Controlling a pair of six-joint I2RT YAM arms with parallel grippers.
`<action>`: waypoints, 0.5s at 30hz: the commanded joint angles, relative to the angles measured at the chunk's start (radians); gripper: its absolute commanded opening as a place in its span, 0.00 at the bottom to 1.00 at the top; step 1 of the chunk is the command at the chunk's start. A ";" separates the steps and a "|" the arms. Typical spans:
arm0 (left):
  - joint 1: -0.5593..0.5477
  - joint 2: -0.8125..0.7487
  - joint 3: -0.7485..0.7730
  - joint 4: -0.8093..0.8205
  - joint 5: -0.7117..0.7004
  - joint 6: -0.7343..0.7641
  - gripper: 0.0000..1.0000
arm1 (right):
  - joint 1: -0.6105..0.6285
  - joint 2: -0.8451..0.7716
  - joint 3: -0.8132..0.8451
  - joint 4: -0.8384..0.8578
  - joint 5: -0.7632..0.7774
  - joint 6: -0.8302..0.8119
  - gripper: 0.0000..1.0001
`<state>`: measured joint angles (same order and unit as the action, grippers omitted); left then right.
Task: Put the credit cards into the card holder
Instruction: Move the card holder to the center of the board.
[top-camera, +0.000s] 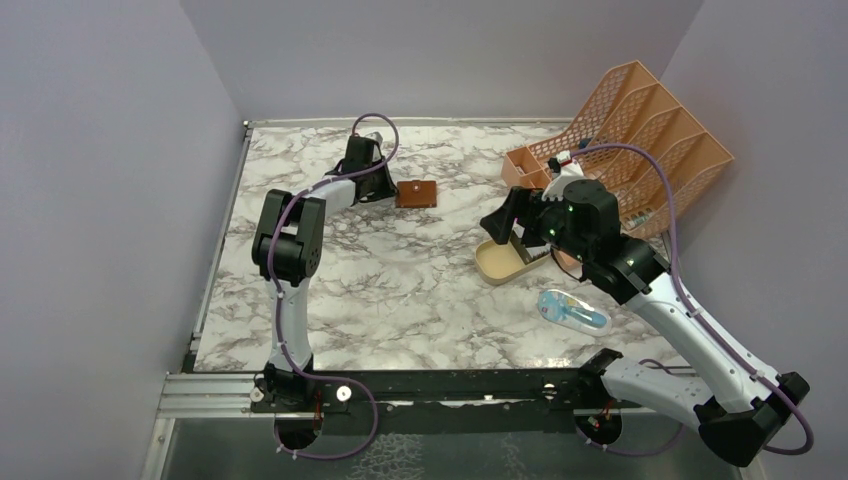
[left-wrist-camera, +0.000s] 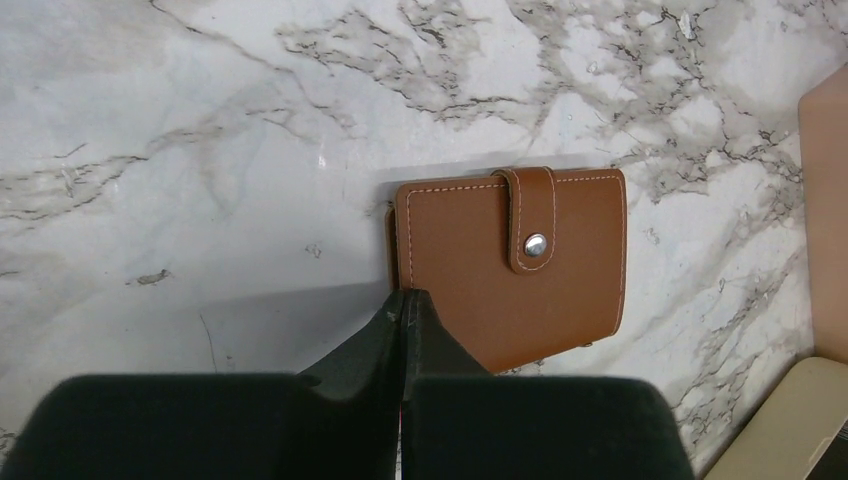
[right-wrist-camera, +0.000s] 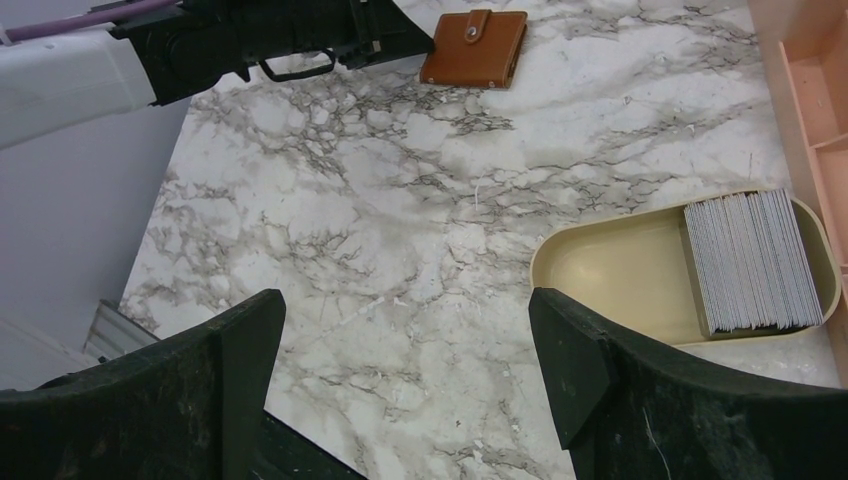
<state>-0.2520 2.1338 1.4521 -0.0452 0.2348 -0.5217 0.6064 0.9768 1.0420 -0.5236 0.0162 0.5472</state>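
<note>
The card holder (top-camera: 416, 193) (left-wrist-camera: 510, 265) (right-wrist-camera: 475, 47) is a brown leather wallet lying snapped closed on the marble, at the back middle. My left gripper (top-camera: 388, 188) (left-wrist-camera: 404, 296) is shut, its tips pressed together at the middle of the wallet's left edge with nothing visible between them. The credit cards (right-wrist-camera: 750, 262) are a pale grey-white stack lying in the right end of a tan tray (right-wrist-camera: 610, 270) (top-camera: 492, 265). My right gripper (top-camera: 512, 222) (right-wrist-camera: 405, 330) hovers open and empty just left of that tray. It hides the cards in the top view.
An orange mesh file rack (top-camera: 640, 140) (right-wrist-camera: 800, 90) stands at the back right, close behind the tray. A blue-and-clear packet (top-camera: 570, 310) lies on the table in front of the tray. Grey walls bound the table at left, back and right.
</note>
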 joint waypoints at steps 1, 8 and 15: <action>-0.004 -0.035 -0.027 -0.072 0.041 -0.038 0.00 | -0.007 -0.005 -0.009 -0.036 -0.006 0.008 0.93; -0.009 -0.135 -0.111 -0.219 0.006 -0.001 0.00 | -0.007 -0.004 -0.032 -0.044 -0.009 0.025 0.93; -0.031 -0.305 -0.316 -0.244 0.040 0.022 0.00 | -0.007 0.029 -0.050 -0.048 -0.046 0.046 0.91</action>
<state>-0.2607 1.9228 1.2224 -0.2207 0.2478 -0.5323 0.6064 0.9878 1.0122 -0.5652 0.0116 0.5755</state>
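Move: The left hand already pinches the card holder by its left edge, low over the board, with the holder's middle about 5 cm to its right and 1 cm ahead. The board's center, where it is to go, is some 13 cm back and 8 cm to the right. The cream tray stands about 30 cm to the right and 17 cm back. For the idle right hand, the holder lies roughly 26 cm ahead, 20 cm left and 23 cm below. Keeping its shut pinch on the card holder's left edge, the left hand draws the holder straight back along the board towards its center, about 9 cm, starting slowly and gathering speed while the fingers tilt some 10 degrees steeper downward. The right hand, wide open and touching nothing, sinks a little over 2 cm in free air. ##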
